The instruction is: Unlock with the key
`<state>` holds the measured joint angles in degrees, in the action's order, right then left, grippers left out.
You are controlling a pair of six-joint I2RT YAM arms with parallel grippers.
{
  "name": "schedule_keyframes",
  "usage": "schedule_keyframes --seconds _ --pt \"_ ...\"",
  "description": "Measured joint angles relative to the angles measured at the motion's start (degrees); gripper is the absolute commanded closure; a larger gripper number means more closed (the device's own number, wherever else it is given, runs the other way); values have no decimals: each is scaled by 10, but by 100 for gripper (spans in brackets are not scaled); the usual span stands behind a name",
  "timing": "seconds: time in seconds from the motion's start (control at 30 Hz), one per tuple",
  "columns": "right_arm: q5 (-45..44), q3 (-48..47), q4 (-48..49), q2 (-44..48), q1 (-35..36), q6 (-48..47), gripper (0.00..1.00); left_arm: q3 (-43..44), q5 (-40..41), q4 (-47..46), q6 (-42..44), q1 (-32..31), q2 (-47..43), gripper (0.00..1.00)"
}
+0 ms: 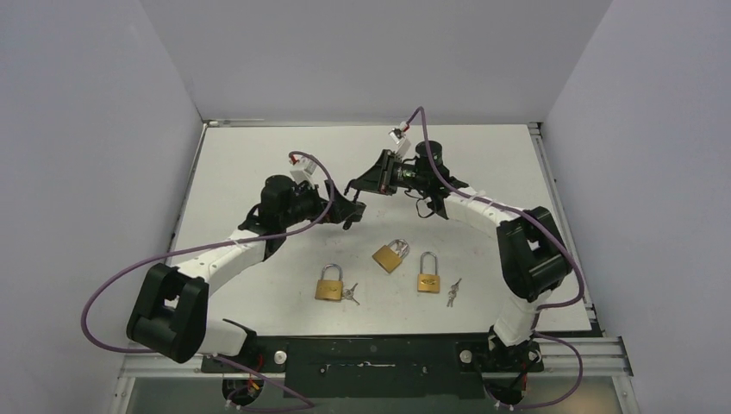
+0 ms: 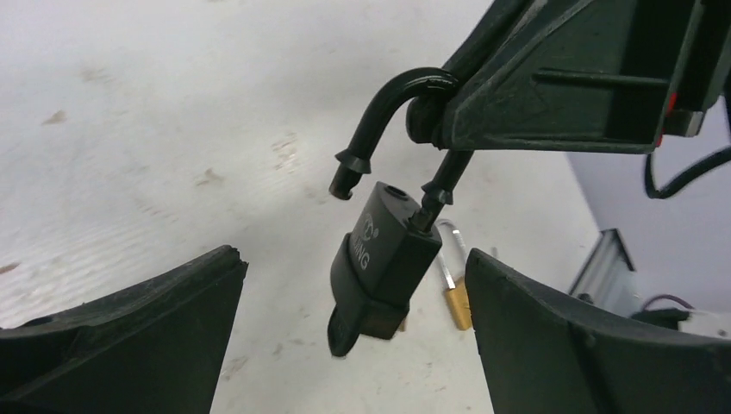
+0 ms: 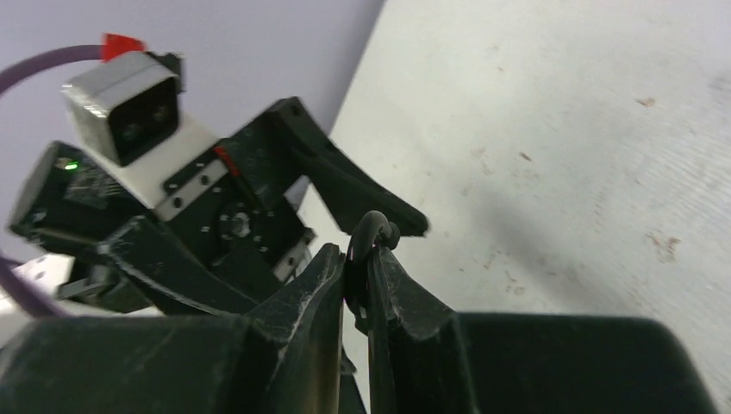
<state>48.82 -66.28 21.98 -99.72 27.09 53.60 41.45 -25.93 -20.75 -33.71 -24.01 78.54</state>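
Observation:
A black padlock (image 2: 379, 259) hangs in the air from its black shackle (image 2: 392, 103). My right gripper (image 3: 360, 263) is shut on that shackle (image 3: 372, 226). The shackle's free end (image 2: 345, 181) stands out of the hole in the lock body. A black-headed key (image 2: 343, 332) sticks out of the lock's underside. My left gripper (image 2: 353, 263) is open, its fingers wide on either side of the lock body and touching nothing. From above, the left gripper (image 1: 353, 210) sits just below the right gripper (image 1: 355, 184) at mid-table.
Three brass padlocks (image 1: 328, 285) (image 1: 390, 255) (image 1: 427, 276) lie on the white table (image 1: 259, 172) nearer the arm bases. Small keys (image 1: 351, 294) (image 1: 452, 291) lie beside two of them. One brass padlock (image 2: 457, 297) shows behind the black lock.

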Motion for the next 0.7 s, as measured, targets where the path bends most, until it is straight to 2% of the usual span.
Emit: schedule_keyframes --seconds 0.2,0.37,0.5,0.7 --pt "-37 0 -55 -79 0 -34 100 6 101 145 47 10 -16 3" --pt "-54 -19 -90 -143 -1 -42 100 3 144 203 50 23 -58 3" --pt "-50 -59 -82 -193 -1 -30 100 5 156 235 59 28 -71 3" --pt "-38 -123 -15 -277 -6 -15 90 5 165 273 67 29 -98 3"
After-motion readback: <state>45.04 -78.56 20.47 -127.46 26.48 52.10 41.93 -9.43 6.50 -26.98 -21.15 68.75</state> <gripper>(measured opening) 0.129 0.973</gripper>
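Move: The right hand holds the black padlock by its opened shackle, with the body hanging some 6 cm below, 1 cm back and 1 cm to the right. The table spot it is taken to is about 7 cm ahead, 2 cm left and 22 cm down. On the table, the middle gold padlock lies some 8 cm right and 2 cm back, the left gold padlock about 6 cm left and 9 cm back. From the open left hand, the black padlock's body is about 4 cm right, level fore-and-aft and 1 cm lower. Down towards the table, some 16 cm and steeply at first, then bending forward for about 7 cm, the right hand lowers the black padlock, its shut fingers still pinching the shackle while the wrist rolls about 15 degrees and the fingertips dip a little. The left hand, already empty and wide open, draws away to its left about 8 cm, sinking some 4 cm early on and turning counter-clockwise. ##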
